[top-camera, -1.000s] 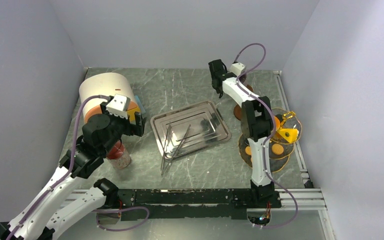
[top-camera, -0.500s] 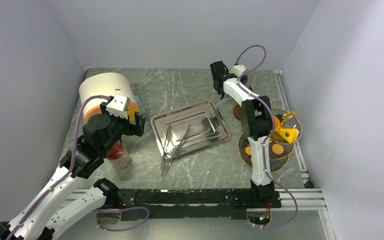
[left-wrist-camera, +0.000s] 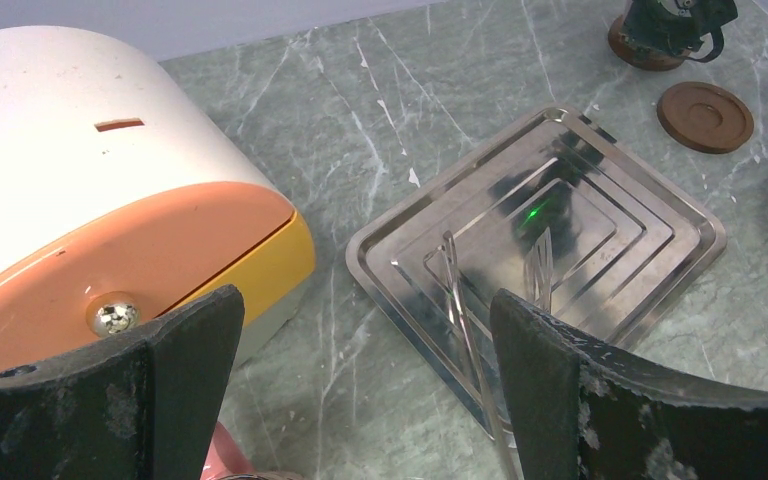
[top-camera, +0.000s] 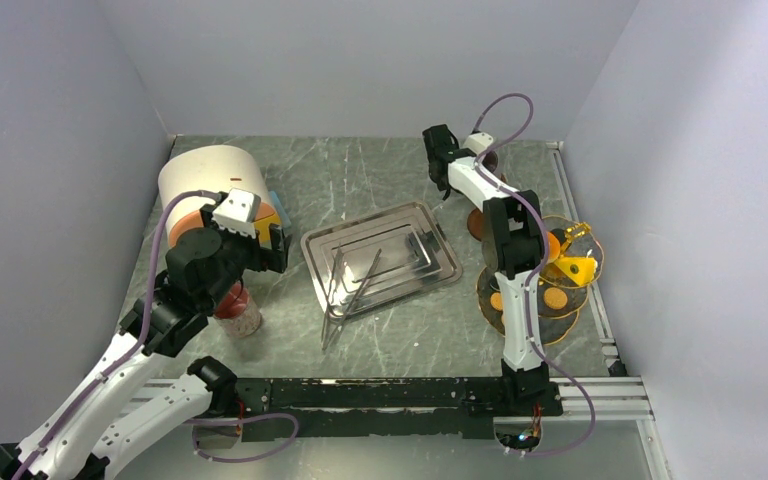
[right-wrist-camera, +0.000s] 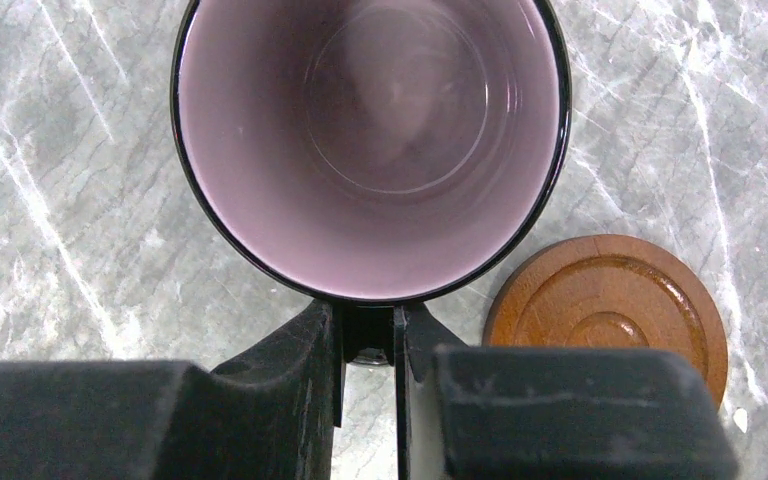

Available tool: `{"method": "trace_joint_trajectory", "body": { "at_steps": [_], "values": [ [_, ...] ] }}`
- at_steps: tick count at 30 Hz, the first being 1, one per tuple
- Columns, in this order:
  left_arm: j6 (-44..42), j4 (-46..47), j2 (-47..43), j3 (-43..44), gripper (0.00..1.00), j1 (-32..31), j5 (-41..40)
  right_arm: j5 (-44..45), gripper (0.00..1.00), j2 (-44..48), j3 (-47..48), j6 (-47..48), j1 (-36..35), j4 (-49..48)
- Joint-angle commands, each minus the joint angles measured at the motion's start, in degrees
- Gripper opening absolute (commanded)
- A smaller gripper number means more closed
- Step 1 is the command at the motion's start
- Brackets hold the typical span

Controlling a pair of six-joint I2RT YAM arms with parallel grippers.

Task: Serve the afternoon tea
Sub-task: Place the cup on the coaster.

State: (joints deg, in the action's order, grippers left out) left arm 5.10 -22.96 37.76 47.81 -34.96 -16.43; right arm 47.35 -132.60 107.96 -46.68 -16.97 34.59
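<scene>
A mug with a pinkish-purple inside and dark rim fills the right wrist view, upright above the marble top. My right gripper is shut on its handle at the near rim. From above, that gripper is at the far middle-right of the table and hides the mug. Orange round treats lie on dark see-through plates with gold rims at the right. My left gripper is open, with nothing between its fingers, near the white-and-orange box.
A steel tray in the middle holds metal tongs. Brown coasters lie near the mug and further forward. A red-lidded jar stands under the left arm. A yellow wedge sits on the plates.
My right gripper has shifted slightly to the right with the mug in it. The left arm has not moved.
</scene>
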Motion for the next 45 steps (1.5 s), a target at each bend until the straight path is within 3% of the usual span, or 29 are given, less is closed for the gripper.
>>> {"method": "trace_joint_trajectory", "body": {
  "at_steps": [1,13,29,39,45],
  "values": [
    [-0.8,0.1,-0.4,0.0,0.97,-0.2,-0.8,3.4,0.20,0.1,2.8,-0.9,0.4,-0.3],
    [-0.8,0.2,-0.3,-0.2,0.97,-0.3,-1.2,3.5,0.31,0.1,4.1,-1.9,0.4,1.9],
    [-0.7,-0.3,-0.3,0.2,0.97,-0.3,-2.0,3.2,0.35,4.0,6.0,-0.3,0.5,4.3],
    [-0.2,0.6,-0.6,-0.6,0.97,-0.3,-2.8,-10.1,0.41,15.2,-2.6,10.7,-1.1,-5.3],
    [3.1,0.4,3.8,0.4,0.98,-0.3,-0.2,-21.3,0.43,23.4,-9.0,15.4,-2.6,-9.9]
  ]
}}
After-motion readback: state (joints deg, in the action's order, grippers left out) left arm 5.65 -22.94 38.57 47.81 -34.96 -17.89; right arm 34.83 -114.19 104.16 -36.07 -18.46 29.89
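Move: The right hand still pinches the cup's handle. The far coaster is under the cup, about 4 cm ahead and 5 cm to the right of this hand, some 5 cm below. The near coaster lies roughly 7 cm back and 6 cm right of the hand, the metal tray's middle about 15 cm back and 19 cm left, both about 6 cm below. From the left hand, the far coaster is roughly 31 cm ahead, 44 cm right and 25 cm below. The right fingers let go of the cup's handle, opening from nearly shut to not quite half, while the hand eases up a couple of centimetres and hesitates. Then it lifts quickly away from the cup, ending about 13 cm higher and 4 cm to the left, turning some 15 degrees counter-clockwise as the fingertips tip up about 10. ##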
